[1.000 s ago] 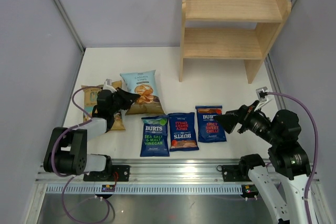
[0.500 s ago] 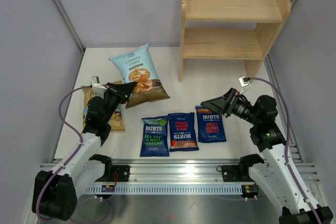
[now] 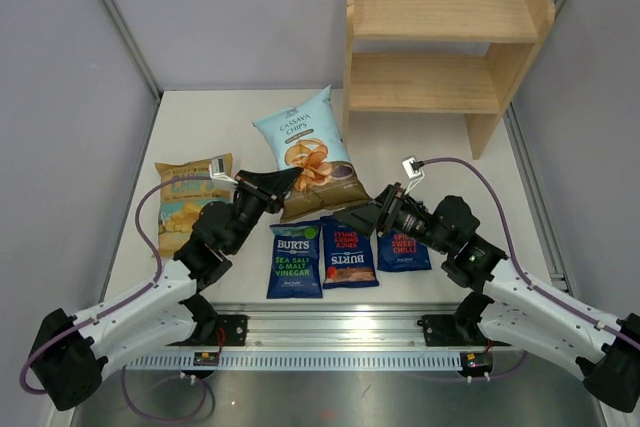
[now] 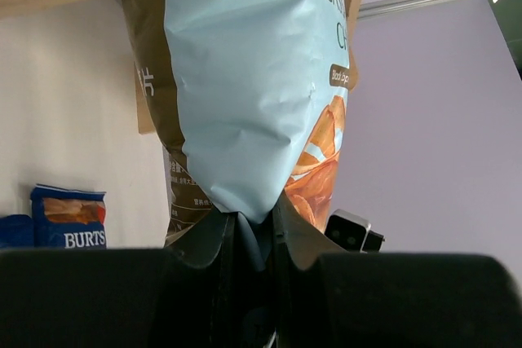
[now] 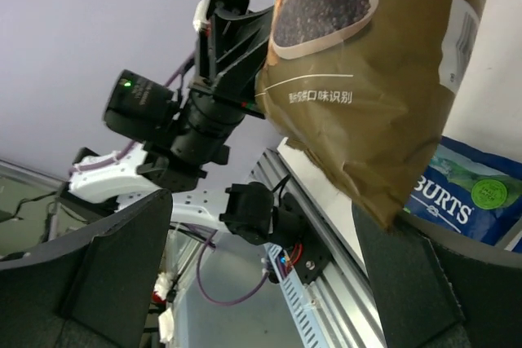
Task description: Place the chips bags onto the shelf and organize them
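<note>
My left gripper (image 3: 284, 180) is shut on the left edge of the light-blue-and-olive chips bag (image 3: 310, 150), holding it upright above the table's middle. In the left wrist view that bag (image 4: 245, 79) rises straight out of the pinched jaws (image 4: 253, 230). My right gripper (image 3: 366, 215) is open just right of the bag's lower corner; its view shows the bag's olive lower part ahead of the wide jaws (image 5: 261, 275). Three dark-blue BURTS bags (image 3: 295, 259) (image 3: 347, 252) (image 3: 405, 252) lie flat in front. The tan-and-teal bag (image 3: 188, 205) lies at the left. The wooden shelf (image 3: 440, 32) stands at the back right, bare.
The two arms' wrists are close together over the BURTS bags. Grey walls enclose the table on both sides, and a metal rail (image 3: 330, 332) runs along the near edge. The right arm covers part of the rightmost BURTS bag.
The left arm has lifted the light-blue bag off the table and carried it right, toward the centre. The right arm has swung left and forward to the bag, jaws still open.
</note>
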Available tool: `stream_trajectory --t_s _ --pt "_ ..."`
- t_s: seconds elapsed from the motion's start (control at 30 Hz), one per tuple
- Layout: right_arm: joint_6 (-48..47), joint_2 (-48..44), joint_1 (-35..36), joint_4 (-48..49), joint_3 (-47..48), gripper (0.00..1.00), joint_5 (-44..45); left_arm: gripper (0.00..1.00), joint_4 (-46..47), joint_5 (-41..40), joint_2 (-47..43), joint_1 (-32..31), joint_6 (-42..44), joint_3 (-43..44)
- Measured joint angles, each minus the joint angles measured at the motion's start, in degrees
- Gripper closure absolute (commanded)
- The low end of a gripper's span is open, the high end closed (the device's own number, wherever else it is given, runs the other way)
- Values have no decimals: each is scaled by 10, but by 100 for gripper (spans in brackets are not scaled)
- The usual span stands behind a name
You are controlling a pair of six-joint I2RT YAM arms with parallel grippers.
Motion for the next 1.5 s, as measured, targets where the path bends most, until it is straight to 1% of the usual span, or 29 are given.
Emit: stream_trajectory --t_s 0.13,0.3,0.4,0.67,0.8,0.93,0.97,1.03,1.07,1.1,1.17,1.2,1.23,1.3,1.33,1.4,1.43,1.5 --pt "-23 8 30 3 -5 1 63 98 -12 -44 16 -50 -4 25" --pt "-36 -17 35 2 -28 0 138 97 -9 -80 28 -86 -9 44" --pt "-43 -33 35 7 -30 1 166 97 -2 -89 42 -107 -13 45" --pt "-71 -41 35 23 -29 0 177 96 -6 -90 89 -132 -16 94" --pt "-73 -34 35 12 -28 1 188 96 0 -88 101 -142 -16 97" --pt "-73 -40 35 -2 -28 2 202 93 3 -88 106 -155 -16 97" --pt "-74 -43 35 -3 -28 3 203 92 5 -88 106 -156 -16 97" --pt "-79 -49 35 -5 -28 15 204 90 10 -87 106 -160 -15 97" --pt "-82 -50 35 -5 -28 24 206 89 11 -86 106 -161 -14 97" --pt "-87 -50 35 -5 -28 38 207 86 9 -86 106 -162 -11 99" --pt "-95 -50 36 -4 -28 50 208 81 -12 -86 106 -164 1 111" --pt "-100 -50 35 -1 -28 56 207 73 -24 -86 106 -164 6 119" --pt "-106 -50 36 3 -28 66 207 70 -37 -86 106 -165 15 128" --pt "-117 -52 35 17 -28 70 203 63 -57 -86 102 -166 29 139" --pt "-120 -54 35 19 -28 72 201 53 -64 -86 98 -167 34 141" --pt "-127 -57 35 21 -28 73 198 38 -80 -89 88 -169 45 142" --pt "-129 -59 35 20 -28 75 197 24 -88 -89 84 -170 48 142" --pt "-132 -62 35 19 -28 77 196 16 -116 -96 75 -173 59 145"
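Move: From the left hand, which already pinches the cassava bag by its left edge, the open right gripper is about 12 cm to the right and 8 cm back, level; the bag's middle is 4 cm ahead and 4 cm right. From the right hand that middle is roughly 12 cm ahead and 8 cm left, the bag's bottom corner dipping towards its fingers. On the table some 23 cm below it, the upside-down Burts bag is 1 cm ahead and 2 cm left, Spicy Chilli 4 cm ahead and 11 cm right. Rightward by about 8 cm, and some 3 cm back and up, the left hand carries the cassava bag towards the right gripper, then opens its fingers around it. The right hand edges about 3 cm forward and 3 cm right, turning clockwise nearly 20 degrees and tipping up slightly, then closes on the bag's brown bottom end before the left lets go. ##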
